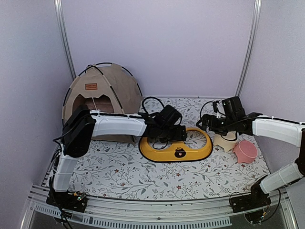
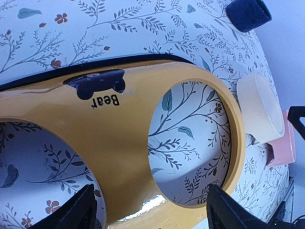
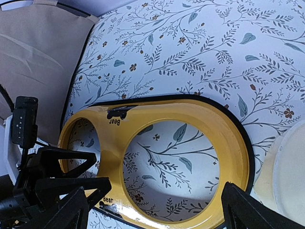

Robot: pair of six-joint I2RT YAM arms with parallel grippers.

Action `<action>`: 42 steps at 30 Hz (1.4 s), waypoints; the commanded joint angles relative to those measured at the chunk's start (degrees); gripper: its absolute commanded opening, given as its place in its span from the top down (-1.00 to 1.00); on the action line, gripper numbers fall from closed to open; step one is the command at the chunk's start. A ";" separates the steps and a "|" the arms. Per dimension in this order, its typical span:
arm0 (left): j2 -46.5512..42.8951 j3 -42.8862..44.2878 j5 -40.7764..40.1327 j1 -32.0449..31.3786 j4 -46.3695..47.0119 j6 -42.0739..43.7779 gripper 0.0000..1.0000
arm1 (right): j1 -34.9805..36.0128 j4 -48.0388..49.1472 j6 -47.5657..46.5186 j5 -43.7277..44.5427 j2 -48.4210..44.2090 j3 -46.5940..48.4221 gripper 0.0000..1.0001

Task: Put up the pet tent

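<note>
The pet tent [image 1: 102,93] stands upright at the back left, tan fabric with thin black poles, a brown label and an arched doorway. Its tan wall [image 3: 38,57] fills the upper left of the right wrist view. My left gripper [image 1: 182,134] reaches across the table and hangs open over the back rim of the yellow oval bowl stand [image 1: 175,145]. In its wrist view the left gripper [image 2: 150,214] straddles the stand [image 2: 119,133] with both fingers clear of it. My right gripper [image 1: 203,125] is open just above the stand's right end, and the right gripper [image 3: 155,214] holds nothing.
A cream bowl [image 1: 225,141] and a pink bowl [image 1: 245,151] sit to the right of the stand, under the right arm. The floral tablecloth [image 1: 119,171] covers the table. Walls close in on the left, back and right.
</note>
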 commanded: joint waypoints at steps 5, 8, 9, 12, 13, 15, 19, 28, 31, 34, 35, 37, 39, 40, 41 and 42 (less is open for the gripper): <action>-8.73 -9.39 2.59 3.30 7.92 6.26 -0.76 | -2.85 -1.68 2.56 4.99 -2.77 -1.77 -0.98; -11.77 -12.20 3.36 3.76 9.79 9.15 -0.87 | -4.23 -1.36 4.84 5.61 -5.39 -3.98 -0.98; -12.64 -12.75 3.44 3.89 9.79 10.09 -0.91 | -4.70 -1.33 5.37 5.64 -6.26 -4.66 -0.98; -15.07 -14.51 4.35 4.01 10.24 12.98 -0.98 | -6.65 -1.68 7.73 5.41 -8.96 -7.14 -0.98; -15.59 -15.18 4.58 4.01 10.36 13.54 -0.98 | -7.39 -1.87 8.86 5.27 -9.89 -8.04 -0.98; -18.53 -16.51 5.27 4.01 11.00 14.70 -0.98 | -9.08 -2.47 10.50 5.09 -12.28 -9.86 -0.98; -21.64 -18.71 6.56 4.01 11.55 16.27 -0.99 | -13.03 -5.46 15.36 5.46 -16.71 -13.50 -0.98; -26.48 -23.14 10.02 4.10 13.61 17.75 -0.99 | -15.78 -6.63 28.37 0.41 -14.62 -18.81 -0.98; -27.23 -23.99 10.65 4.10 13.89 18.31 -0.99 | -15.83 -2.80 31.30 -0.61 -12.30 -19.89 -0.98; -27.93 -24.62 10.69 4.10 13.90 18.61 -0.99 | -16.17 0.87 34.63 -0.05 -9.52 -20.83 -0.98; -28.16 -24.80 10.67 4.10 13.88 18.66 -0.98 | -16.35 2.36 35.38 0.07 -8.38 -21.13 -0.98; -28.77 -25.24 10.41 4.10 13.87 18.84 -0.98 | -17.07 4.68 37.18 0.46 -6.34 -21.39 -0.98; -29.26 -25.60 10.29 4.07 13.84 19.06 -0.98 | -17.97 7.47 38.39 0.88 -4.47 -21.97 -0.98; -29.49 -25.73 10.24 4.08 13.83 19.10 -0.98 | -18.51 9.32 38.87 0.83 -3.66 -22.38 -0.98; -29.66 -25.87 10.28 4.10 13.78 19.24 -0.98 | -19.02 10.96 39.82 0.61 -3.00 -22.84 -0.98; -29.76 -25.93 10.25 4.13 13.75 19.30 -0.99 | -19.52 12.58 40.35 0.38 -2.39 -23.15 -0.98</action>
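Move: The cream bowl stands about 10 cm to the right of the right gripper, 2 cm back and 11 cm below. The pink bowl is roughly 18 cm right and 7 cm back, and the blue cup some 14 cm ahead and 13 cm right, both about 10 cm down. The yellow stand's middle is 13 cm left, 3 cm back and 12 cm below; from the left gripper it lies 2 cm left, 1 cm back and 5 cm below. Swing the wide-open right gripper some 12 cm right, drawing back a little, then sink about 10 cm to the cream bowl's near-right rim, turning the wrist about 40 degrees clockwise and tipping the fingers down. Meanwhile shift the left gripper left while opening it fully, then lift it 11 cm clear of the yellow stand, easing back slightly. ##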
